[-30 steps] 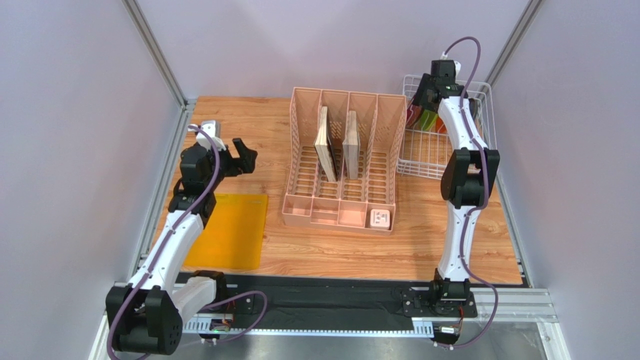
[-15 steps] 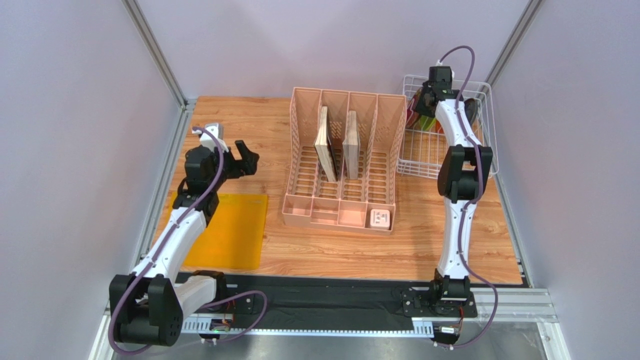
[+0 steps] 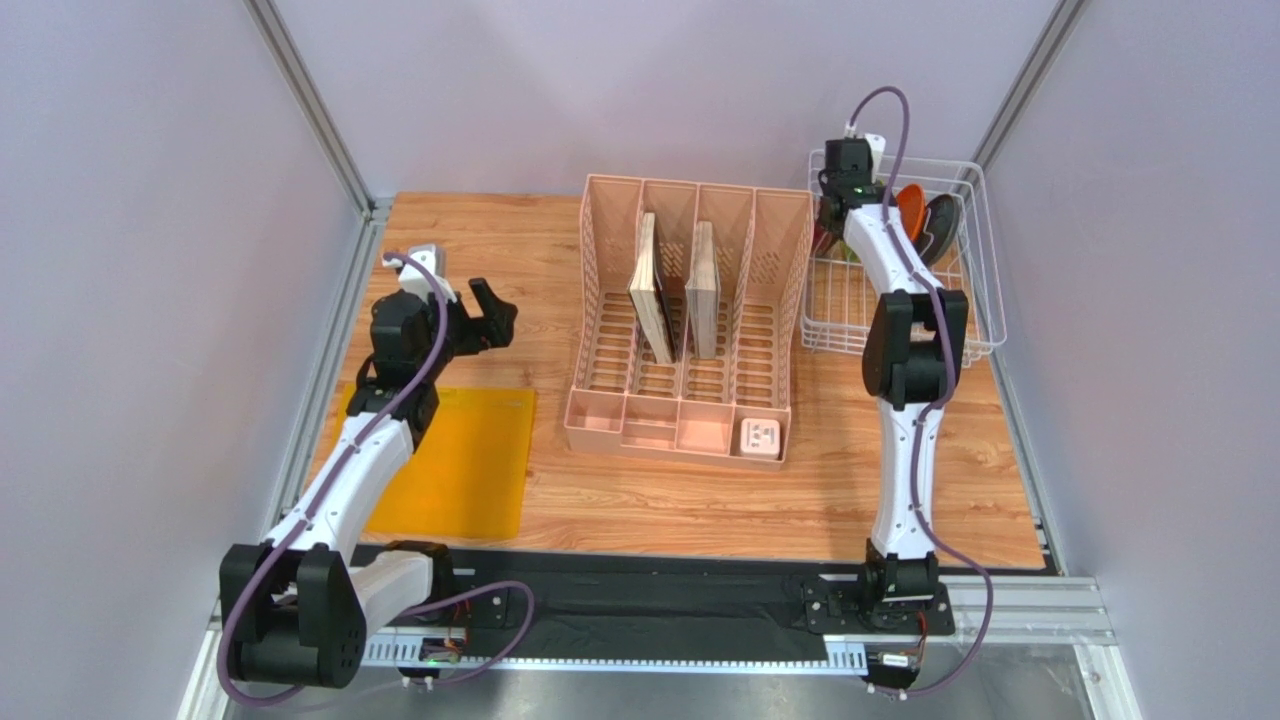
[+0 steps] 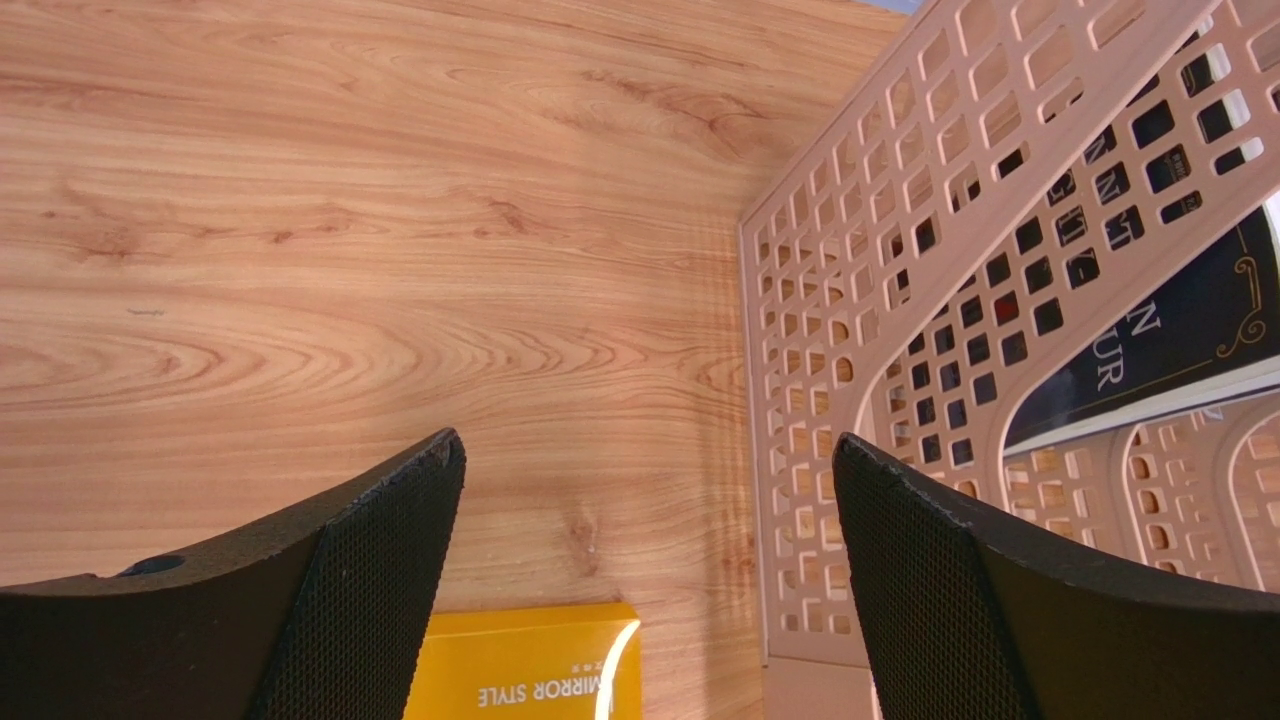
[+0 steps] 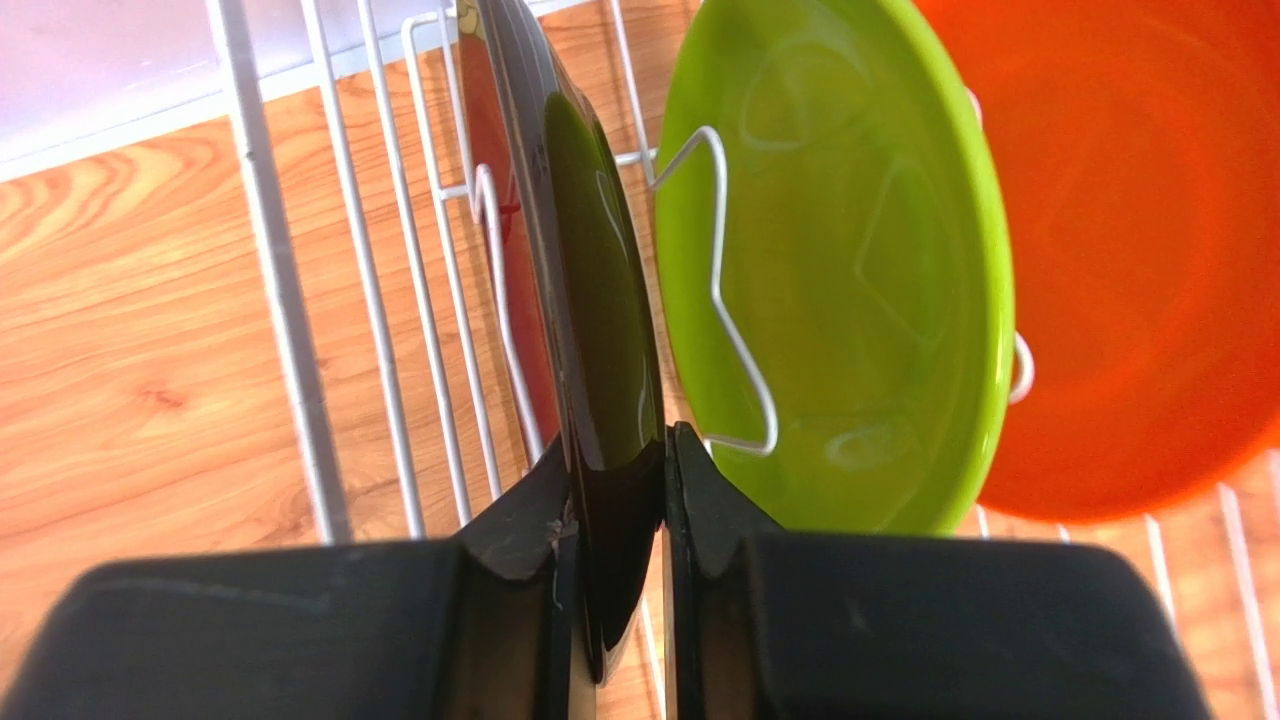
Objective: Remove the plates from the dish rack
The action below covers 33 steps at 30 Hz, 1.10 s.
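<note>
The white wire dish rack [image 3: 969,323] stands at the back right. In it, upright between the tines, are a dark red plate [image 5: 594,285], a lime green plate [image 5: 842,270] and an orange plate [image 5: 1142,255]. From above, the orange plate [image 3: 911,203] and a dark grey plate [image 3: 944,222] show beside the arm. My right gripper [image 5: 616,480] reaches down into the rack's left part [image 3: 842,210] and is shut on the dark red plate's rim. My left gripper [image 3: 493,315] hovers open over bare wood [image 4: 646,450], holding nothing.
A pink slotted organizer [image 3: 684,330] with two upright books fills the table's middle; its perforated wall [image 4: 932,300] is just right of my left gripper. A flat yellow mat [image 3: 451,458] lies at the front left, its corner [image 4: 526,668] below the left fingers.
My right gripper moved left and deeper into the rack and closed on the dark red plate's rim. The left arm shifted only slightly.
</note>
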Each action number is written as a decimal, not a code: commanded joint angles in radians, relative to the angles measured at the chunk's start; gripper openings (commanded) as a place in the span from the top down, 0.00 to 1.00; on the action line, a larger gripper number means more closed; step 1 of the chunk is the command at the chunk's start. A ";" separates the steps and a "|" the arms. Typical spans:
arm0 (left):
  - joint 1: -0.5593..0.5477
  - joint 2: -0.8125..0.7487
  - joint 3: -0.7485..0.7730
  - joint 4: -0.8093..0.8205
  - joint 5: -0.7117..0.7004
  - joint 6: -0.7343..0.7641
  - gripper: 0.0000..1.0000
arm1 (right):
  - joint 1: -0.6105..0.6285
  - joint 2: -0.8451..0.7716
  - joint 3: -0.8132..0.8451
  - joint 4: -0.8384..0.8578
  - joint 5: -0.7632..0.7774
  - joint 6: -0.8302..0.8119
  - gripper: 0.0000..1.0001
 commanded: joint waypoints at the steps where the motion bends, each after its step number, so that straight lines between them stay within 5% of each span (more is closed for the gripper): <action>1: 0.004 -0.001 -0.009 0.048 -0.012 -0.009 0.04 | 0.093 -0.132 -0.057 0.136 0.201 -0.089 1.00; 7: 0.004 0.000 -0.011 0.045 -0.014 -0.002 0.04 | 0.104 -0.211 -0.140 0.184 0.339 -0.069 1.00; 23: 0.004 0.000 -0.008 0.061 0.005 -0.011 0.04 | 0.105 -0.543 -0.298 0.198 0.396 -0.067 1.00; 33: 0.004 -0.098 0.037 0.010 0.042 0.001 0.02 | 0.112 -0.844 -0.462 0.221 0.254 -0.040 1.00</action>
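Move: Just right and back of the right hand is the dish rack's middle: some 7 cm right, 6 cm nearer the base and 6 cm lower. The red plate is already pinched. The green plate stands about 4 cm right and level with the hand, the orange plate 8 cm right and 1 cm ahead; the pink organizer is 26 cm left and 17 cm back. From the left hand, the rack lies some 64 cm right and 18 cm ahead. Pulling the red plate up out of the dish rack, the right hand first eases up and back while rolling a little over 10 degrees, its left side dipping. It then speeds up, rising some 24 cm and drawing back about 13 cm in all, fingers tipping up by some 20 degrees and keeping their pinch on the plate's near edge. ##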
